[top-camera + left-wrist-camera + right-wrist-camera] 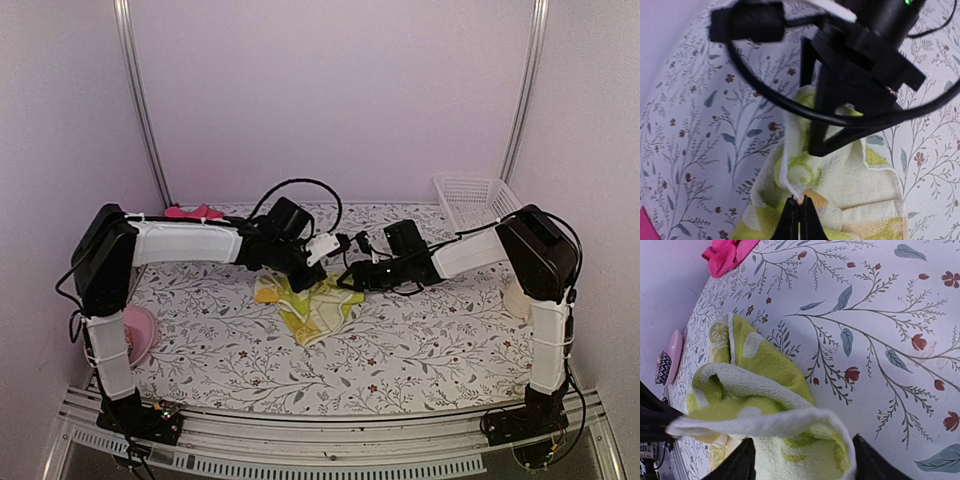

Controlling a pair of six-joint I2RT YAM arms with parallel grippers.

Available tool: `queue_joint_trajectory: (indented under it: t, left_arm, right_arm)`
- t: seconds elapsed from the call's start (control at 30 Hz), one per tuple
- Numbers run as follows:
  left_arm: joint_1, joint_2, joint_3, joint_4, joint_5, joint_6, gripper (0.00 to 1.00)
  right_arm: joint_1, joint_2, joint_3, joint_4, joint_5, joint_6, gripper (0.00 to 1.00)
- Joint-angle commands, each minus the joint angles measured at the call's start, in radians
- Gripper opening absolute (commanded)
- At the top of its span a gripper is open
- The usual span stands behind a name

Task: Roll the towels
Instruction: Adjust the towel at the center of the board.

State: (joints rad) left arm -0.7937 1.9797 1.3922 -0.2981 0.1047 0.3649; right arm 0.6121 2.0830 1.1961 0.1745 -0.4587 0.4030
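Note:
The yellow-green towel (310, 308) lies crumpled at the middle of the table, with both grippers meeting over its far edge. My left gripper (800, 204) is shut on a pinched white-edged corner of this towel (840, 180); from above, the left gripper (300, 275) sits at the cloth's upper left. My right gripper (802, 467) is open, its dark fingers (737, 465) standing on either side of a raised fold of the towel (765, 390). In the top view the right gripper (346, 278) is at the cloth's upper right. The pink towel (195, 212) lies bunched at the back left, also seen as the pink towel (727, 254).
A pink bowl (140, 335) sits at the front left beside the left arm's base, and shows as the pink bowl (672, 355) in the right wrist view. A white slatted basket (475, 200) stands at the back right. Cables loop over both wrists.

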Motion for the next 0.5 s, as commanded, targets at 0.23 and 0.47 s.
queue_joint_trajectory:
  t: [0.23, 0.47]
  left_arm:
    - [0.211, -0.350, -0.060, -0.050, -0.007, 0.077, 0.00]
    - [0.320, -0.479, -0.142, -0.069, 0.005, 0.069, 0.00]
  right_arm:
    - [0.069, -0.099, -0.050, 0.091, -0.028, -0.118, 0.98]
    - [0.180, -0.001, 0.101, -0.044, 0.193, -0.164, 0.99]
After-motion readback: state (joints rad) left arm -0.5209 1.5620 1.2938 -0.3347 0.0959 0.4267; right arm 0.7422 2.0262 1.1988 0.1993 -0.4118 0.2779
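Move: The left hand already pinches the green towel's edge; that towel's middle lies about 5 cm below this hand, some 4 cm back and 1 cm to its left. The pink towel lies roughly 27 cm to its left and 14 cm ahead, the pink bowl about 40 cm left and 11 cm back, both around 5 cm lower. From the right hand, already part-open at the towel's right side, the green towel's middle is about 7 cm left, 5 cm back and 2 cm below. Keeping its pinch on the green towel's edge, the left hand pulls it quickly up about 15 cm and then mostly left some 13 cm, with a little forward, away from the right gripper, fingers tilting outward. The right fingers spread from part-open to fully wide around the towel, while that hand backs off, then follows left about 5 cm, rising slightly. ##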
